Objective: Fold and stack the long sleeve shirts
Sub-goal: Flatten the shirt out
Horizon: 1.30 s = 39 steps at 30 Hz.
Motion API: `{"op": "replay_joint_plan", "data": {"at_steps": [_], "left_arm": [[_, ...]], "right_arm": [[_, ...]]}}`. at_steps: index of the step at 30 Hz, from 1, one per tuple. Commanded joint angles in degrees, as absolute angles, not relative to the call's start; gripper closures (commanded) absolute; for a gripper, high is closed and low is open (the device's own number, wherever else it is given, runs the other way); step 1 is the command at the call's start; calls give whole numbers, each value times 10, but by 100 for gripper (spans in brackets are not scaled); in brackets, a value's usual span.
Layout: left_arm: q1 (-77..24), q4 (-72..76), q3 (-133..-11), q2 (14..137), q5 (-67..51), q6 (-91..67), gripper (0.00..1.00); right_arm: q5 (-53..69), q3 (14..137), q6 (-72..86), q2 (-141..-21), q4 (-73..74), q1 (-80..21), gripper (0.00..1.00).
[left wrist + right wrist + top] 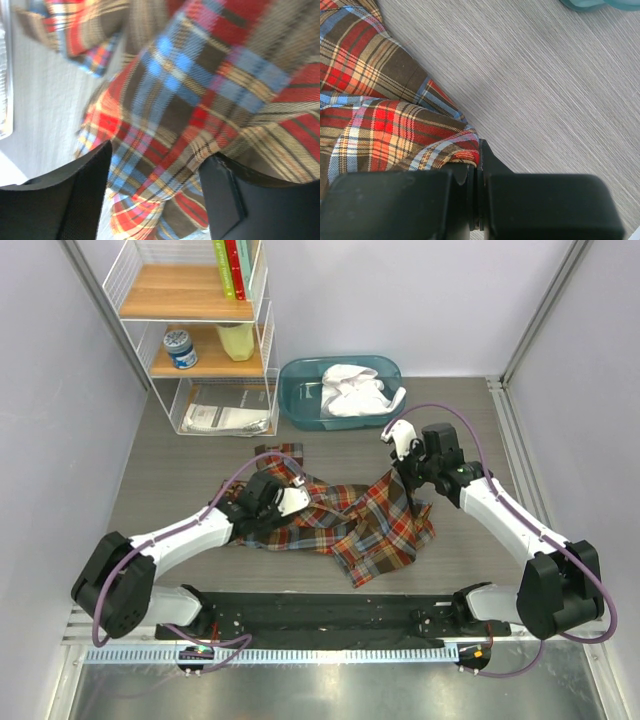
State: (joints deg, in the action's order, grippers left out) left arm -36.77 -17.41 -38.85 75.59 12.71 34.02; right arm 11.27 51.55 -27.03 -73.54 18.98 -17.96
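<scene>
A red, brown, blue and yellow plaid long sleeve shirt (pixel 340 525) lies crumpled in the middle of the table. My left gripper (pixel 298 502) hovers over its left part, open. In the left wrist view the plaid cloth (pixel 200 100) fills the frame and bunches in the gap of the left gripper (pixel 155 192) between the two fingers (pixel 82 200). My right gripper (pixel 401 472) is shut on a hem of the shirt's right side, pinching the fabric edge (pixel 462 155) at the tips of the right gripper (pixel 477 167). A white shirt (pixel 355 390) lies in the bin.
A teal bin (pixel 300 405) stands at the back centre. A white wire shelf (pixel 262 340) with books, a jar and papers stands at the back left. Metal frame posts rise along both sides. The arms' black base rail (pixel 320 615) runs along the near edge.
</scene>
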Motion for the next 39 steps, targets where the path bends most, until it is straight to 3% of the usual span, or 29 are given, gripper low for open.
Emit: {"op": "replay_joint_plan", "data": {"at_steps": [1, 11, 15, 27, 29, 32, 33, 34, 36, 37, 39], "left_arm": [[-370, -102, -384, 727, 197, 328, 34], [-364, -139, -392, 693, 178, 345, 71], [-357, -134, -404, 722, 158, 342, 75], [-323, -120, -415, 773, 106, 348, 55], [-323, -113, -405, 779, 105, 353, 48], [-316, -101, -396, 786, 101, 367, 46], [-305, -99, -396, 786, 96, 373, 50], [-298, -100, -399, 784, 91, 374, 62], [-271, -109, -411, 774, 65, 369, 74], [-259, -131, -431, 767, 51, 368, 85], [-226, -156, -454, 749, 27, 365, 96]], "right_arm": [[114, 535, -270, -721, 185, -172, 99], [125, 536, -268, -722, 185, -169, 99], [125, 537, -271, -716, 185, -169, 99], [128, 530, -279, -715, 185, -163, 99], [131, 533, -279, -717, 185, -161, 99], [131, 536, -279, -721, 185, -158, 99], [131, 536, -277, -721, 185, -157, 99], [131, 539, -277, -721, 185, -156, 99], [131, 540, -278, -717, 185, -154, 99], [128, 542, -278, -716, 185, -151, 99], [127, 549, -278, -715, 180, -145, 99]]}}
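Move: Just beyond the left fingertips, about 3 cm ahead, 2 cm to their left and roughly 1 cm lower, lies the shirt's raised fold. The loose sleeve end lies some 13 cm ahead of the left hand and 3 cm to its right; the newspaper tray is about 23 cm ahead and 9 cm left. From the right hand the fold lies about 30 cm left, 4 cm back and 8 cm lower. Hopping up about 4 cm with the fingers closing partway, the left hand sinks back to its starting height, then edges forward and a little left over the shirt, some 3 cm in all, while the fingers reopen to half. They finally close and pinch the fold. The right hand stays nearly still and keeps its pinch on the shirt's raised part. ##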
